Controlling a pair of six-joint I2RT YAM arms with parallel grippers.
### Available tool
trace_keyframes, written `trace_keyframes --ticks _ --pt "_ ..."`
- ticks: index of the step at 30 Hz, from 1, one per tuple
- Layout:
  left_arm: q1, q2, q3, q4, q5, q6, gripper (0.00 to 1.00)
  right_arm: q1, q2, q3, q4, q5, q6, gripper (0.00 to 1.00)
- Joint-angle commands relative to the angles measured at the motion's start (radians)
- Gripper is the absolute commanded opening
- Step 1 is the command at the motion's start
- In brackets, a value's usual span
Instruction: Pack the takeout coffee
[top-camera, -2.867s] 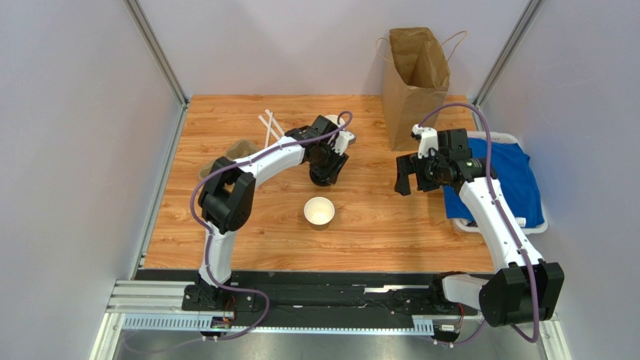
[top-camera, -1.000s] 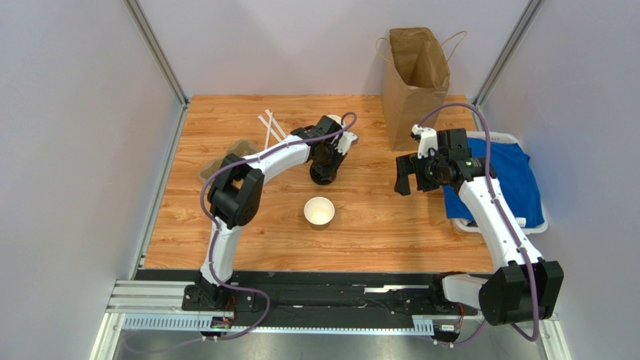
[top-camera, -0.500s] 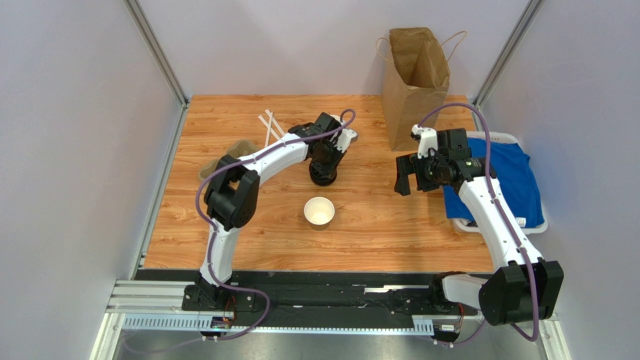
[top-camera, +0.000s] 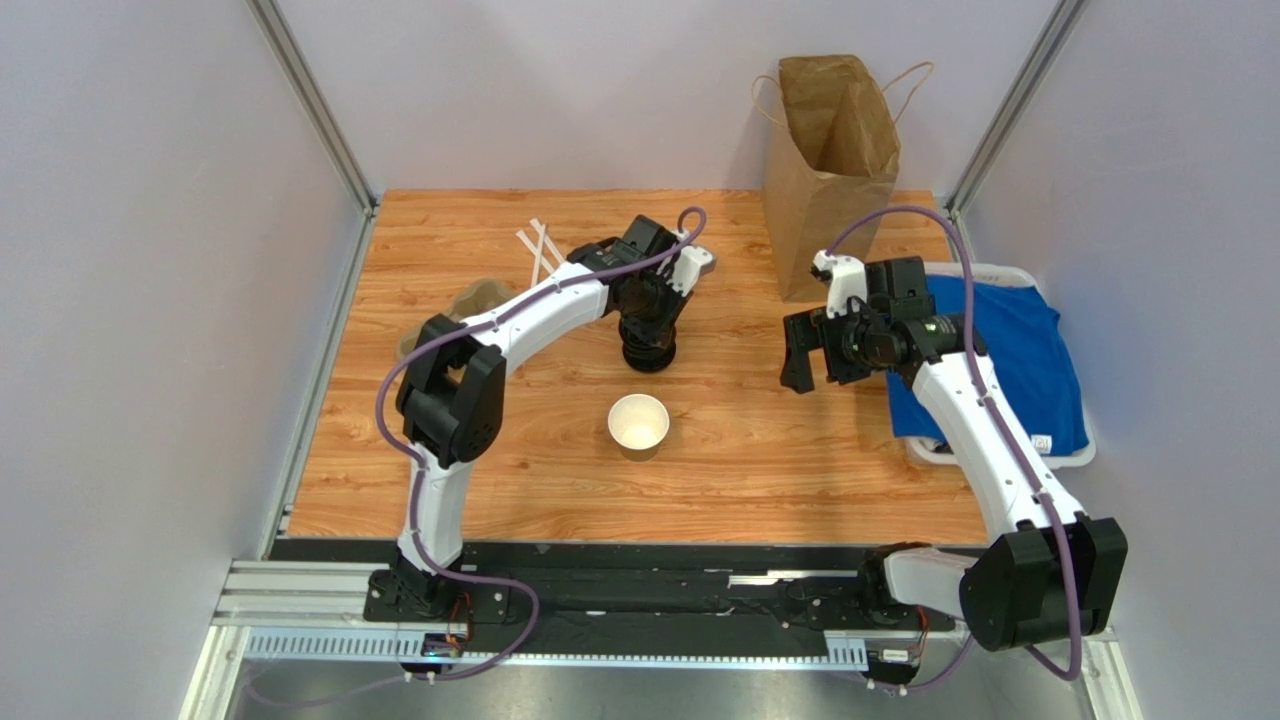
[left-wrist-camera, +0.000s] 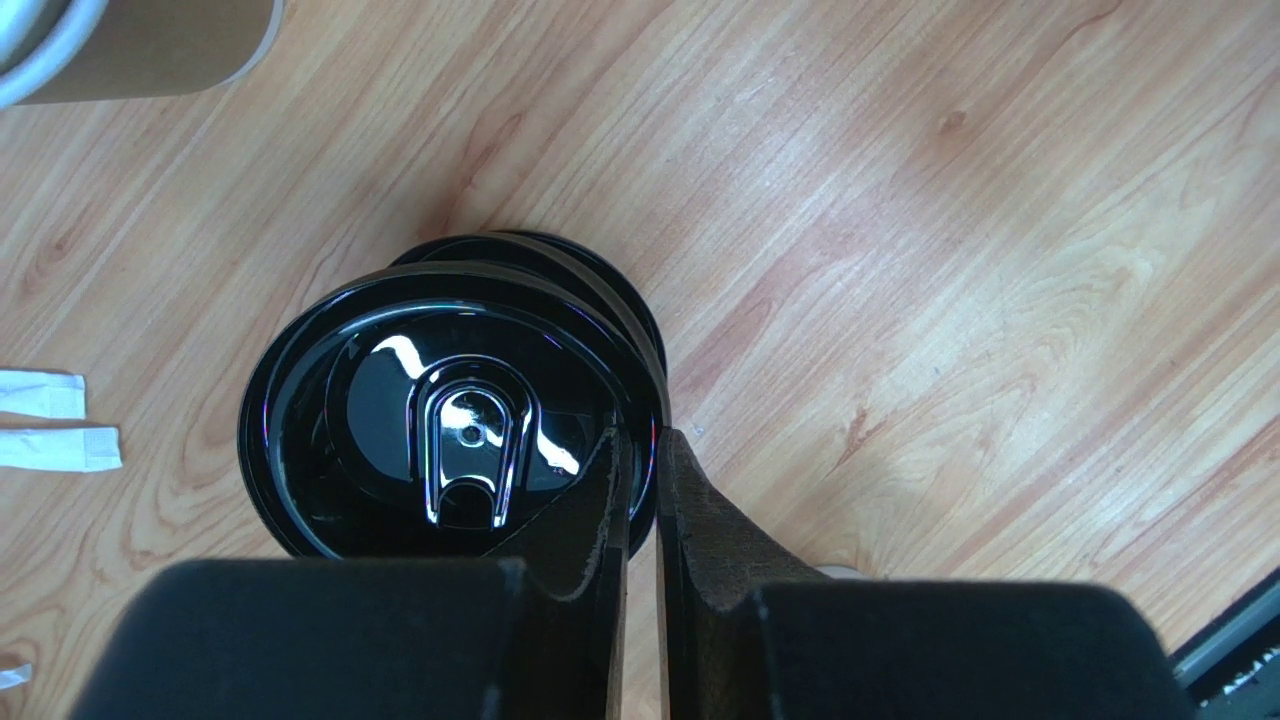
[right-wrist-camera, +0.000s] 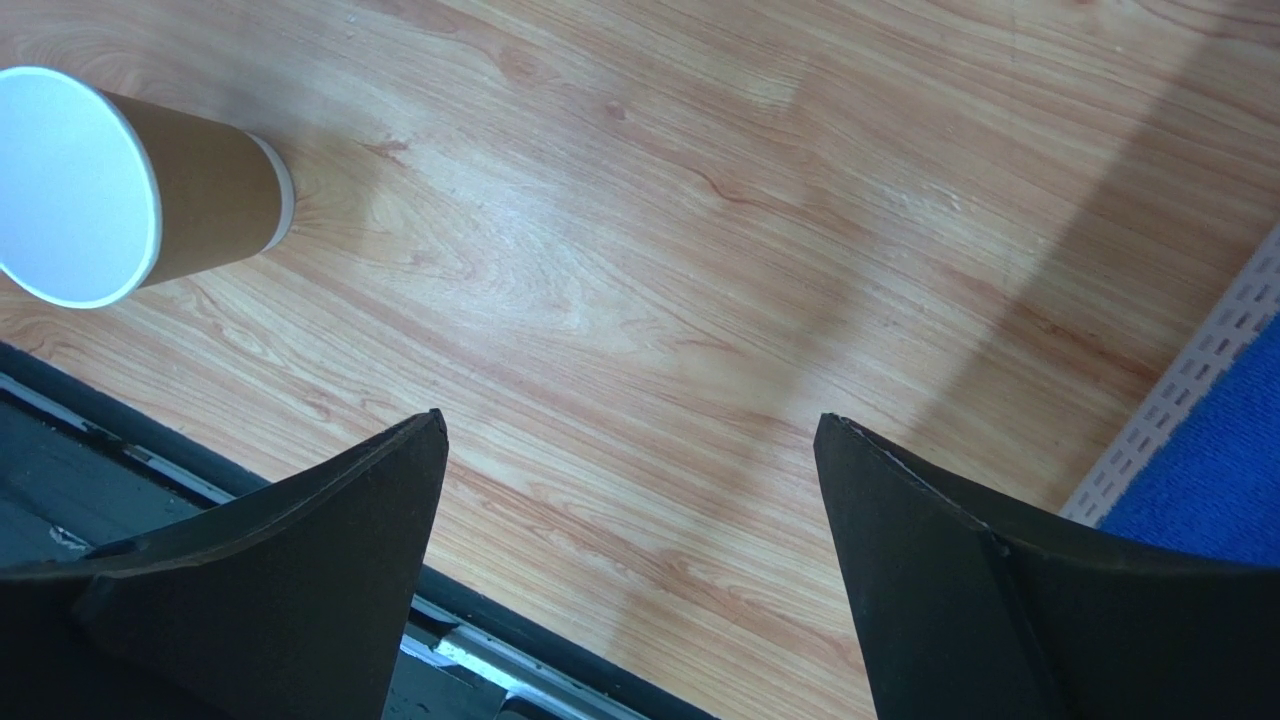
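Note:
A glossy black round lid (left-wrist-camera: 451, 435) lies left of centre in the left wrist view; a second black rim (left-wrist-camera: 541, 258) peeks out just beyond it. My left gripper (left-wrist-camera: 639, 443) is shut on the lid's right edge, one finger inside the rim and one outside. From above the lid (top-camera: 649, 354) is a black stack under the left gripper (top-camera: 649, 333). The takeout coffee's brown cup is hidden, if it is under this lid. An open brown cup (top-camera: 639, 425), white inside, stands lidless nearer the bases. My right gripper (right-wrist-camera: 631, 428) hangs open over bare wood, right of that cup (right-wrist-camera: 90, 188).
A tall brown paper bag (top-camera: 831, 150) stands open at the back right. White wrapped sticks (top-camera: 538, 255) lie back left, near a grey-brown pulp carrier (top-camera: 481, 300) partly under the left arm. A white tray with a blue cloth (top-camera: 1007, 360) sits at the right edge.
The left gripper has closed fully on the lid's rim and shifted slightly toward the back. The right gripper has drifted a little to the left, still open.

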Motion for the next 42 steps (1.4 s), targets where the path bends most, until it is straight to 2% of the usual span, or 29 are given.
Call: trace_keyframes --ticks 1,11,16,21,29,37,42 --pt "0.012 -0.068 0.007 0.007 0.042 0.01 0.0 0.034 0.02 0.047 0.047 -0.021 -0.008 1.0" --pt "0.012 -0.077 -0.061 0.069 -0.009 0.042 0.0 0.074 0.047 0.053 0.082 -0.027 0.011 1.0" --pt "0.012 -0.12 -0.137 0.128 -0.006 0.066 0.0 0.143 0.117 0.09 0.131 -0.037 0.069 1.0" --pt "0.014 -0.141 -0.183 0.177 -0.003 0.077 0.0 0.2 0.236 0.169 0.162 -0.044 0.176 0.85" --pt "0.014 -0.161 -0.229 0.234 0.0 0.099 0.0 0.2 0.356 0.246 0.2 -0.133 0.31 0.64" --pt "0.017 -0.166 -0.236 0.24 0.015 0.111 0.0 0.198 0.43 0.26 0.246 -0.144 0.397 0.56" --pt "0.02 -0.172 -0.261 0.266 0.017 0.096 0.0 0.198 0.456 0.219 0.309 -0.187 0.431 0.54"
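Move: The black lids are already pinched by the left hand at their right, near rim; their middle lies about 3 cm ahead of that hand and 2 cm left, level with it. From the open right hand they are roughly 26 cm left, 12 cm ahead and 7 cm lower. The single cup stands some 17 cm nearer the base than the lids, and the other cup about 11 cm beyond them and 3 cm to their right. The left fingers keep the lids pinched clear of the table, shifting them only a couple of centimetres left and down. Towards them comes the empty right hand, slowly at first, then quicker: about 12 cm left and 6 cm forward, sinking slightly, rolling some 20 degrees so its left side rises, while its fingers narrow from wide open to about half. It touches nothing yet. ##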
